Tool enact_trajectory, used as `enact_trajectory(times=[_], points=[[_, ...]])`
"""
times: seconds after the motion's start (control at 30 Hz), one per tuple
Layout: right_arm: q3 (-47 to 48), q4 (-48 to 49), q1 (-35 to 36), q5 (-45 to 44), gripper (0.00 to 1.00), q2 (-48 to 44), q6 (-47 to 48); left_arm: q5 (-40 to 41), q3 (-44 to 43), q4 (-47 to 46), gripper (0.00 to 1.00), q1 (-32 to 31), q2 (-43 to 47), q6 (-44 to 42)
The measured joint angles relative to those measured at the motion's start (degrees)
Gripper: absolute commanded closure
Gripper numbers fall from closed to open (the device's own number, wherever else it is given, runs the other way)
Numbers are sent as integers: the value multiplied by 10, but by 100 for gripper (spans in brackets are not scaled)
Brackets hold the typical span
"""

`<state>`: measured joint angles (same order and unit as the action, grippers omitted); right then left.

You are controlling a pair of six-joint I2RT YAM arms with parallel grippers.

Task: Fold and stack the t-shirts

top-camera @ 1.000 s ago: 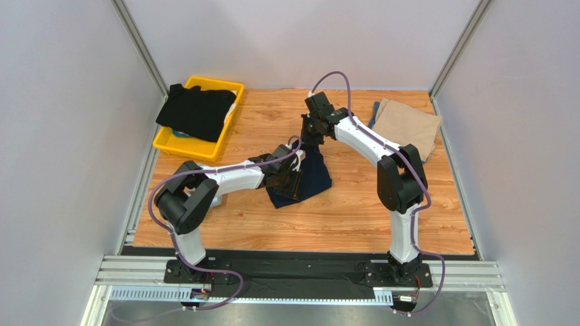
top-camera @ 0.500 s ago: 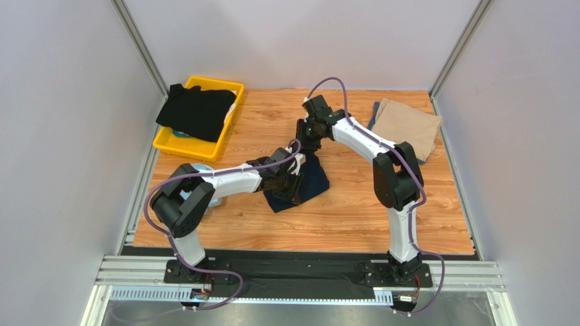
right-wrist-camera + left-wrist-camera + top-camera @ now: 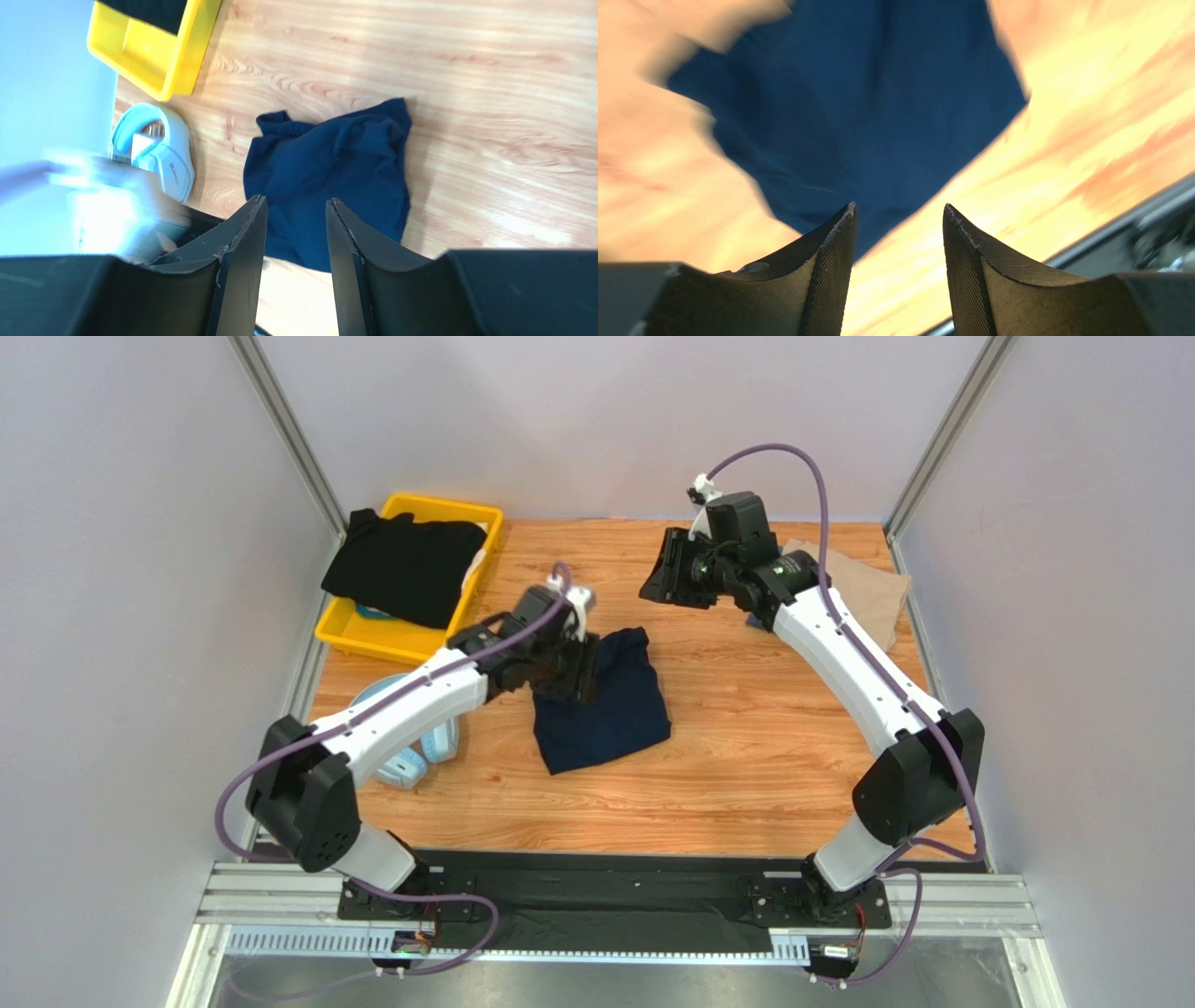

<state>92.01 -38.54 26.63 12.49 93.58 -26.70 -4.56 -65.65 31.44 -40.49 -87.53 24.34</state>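
Note:
The dark navy t-shirt [image 3: 606,703] lies crumpled on the wooden table [image 3: 758,756] near the middle; it also shows in the left wrist view [image 3: 864,105] and the right wrist view [image 3: 337,175]. My left gripper [image 3: 579,672] is open and empty, just above the shirt's left edge [image 3: 898,210]. My right gripper [image 3: 659,577] is open and empty, raised well above the table behind the shirt [image 3: 296,203]. The tan t-shirt [image 3: 859,597] lies folded at the back right, partly behind the right arm. The black t-shirt [image 3: 407,564] lies heaped in the yellow bin [image 3: 358,633].
Light blue headphones [image 3: 418,742] lie on the table under my left arm, left of the navy shirt; they also show in the right wrist view [image 3: 158,150]. The yellow bin stands at the back left corner [image 3: 151,56]. Grey walls close in both sides.
Both grippers have let go of the navy shirt. My right gripper rose and swung back to the right. My left gripper lifted and drew back left. The shirt now lies loose.

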Motion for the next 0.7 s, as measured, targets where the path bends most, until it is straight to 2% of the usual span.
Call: enact_trajectory(times=[0.13, 0.27, 0.43, 0.7], points=[[-26, 7, -8, 2, 60, -5, 5, 29, -69, 16, 44, 43, 33, -11], [-98, 16, -4, 14, 61, 16, 4, 41, -110, 32, 45, 49, 25, -23], [-151, 19, 3, 21, 61, 59, 0, 9, -118, 40, 47, 45, -25, -23], [-160, 51, 15, 28, 63, 90, -4, -19, -94, 31, 48, 30, -51, -16]])
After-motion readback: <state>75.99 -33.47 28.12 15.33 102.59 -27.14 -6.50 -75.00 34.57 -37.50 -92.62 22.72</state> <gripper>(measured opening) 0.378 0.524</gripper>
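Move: The folded navy t-shirt's middle lies about 5 cm back and 9 cm left of the right hand, some 24 cm below; from the left hand it lies about 5 cm ahead, 2 cm right and 11 cm below. The blue headphones lie roughly 28 cm left of the left hand, about 1 cm ahead. The beige folded shirt stands some 14 cm ahead and 30 cm right of the right hand. No contact yet: the right hand, empty and half open, sinks about 15 cm towards the folded navy t-shirt, easing back some 4 cm and tipping its fingers about 20 degrees further down. The left hand, also open, swings up and forward by 8 and 5 cm, tilting its fingertips up, then settles back down to hang a little higher and farther forward over the t-shirt, tilt undone. ##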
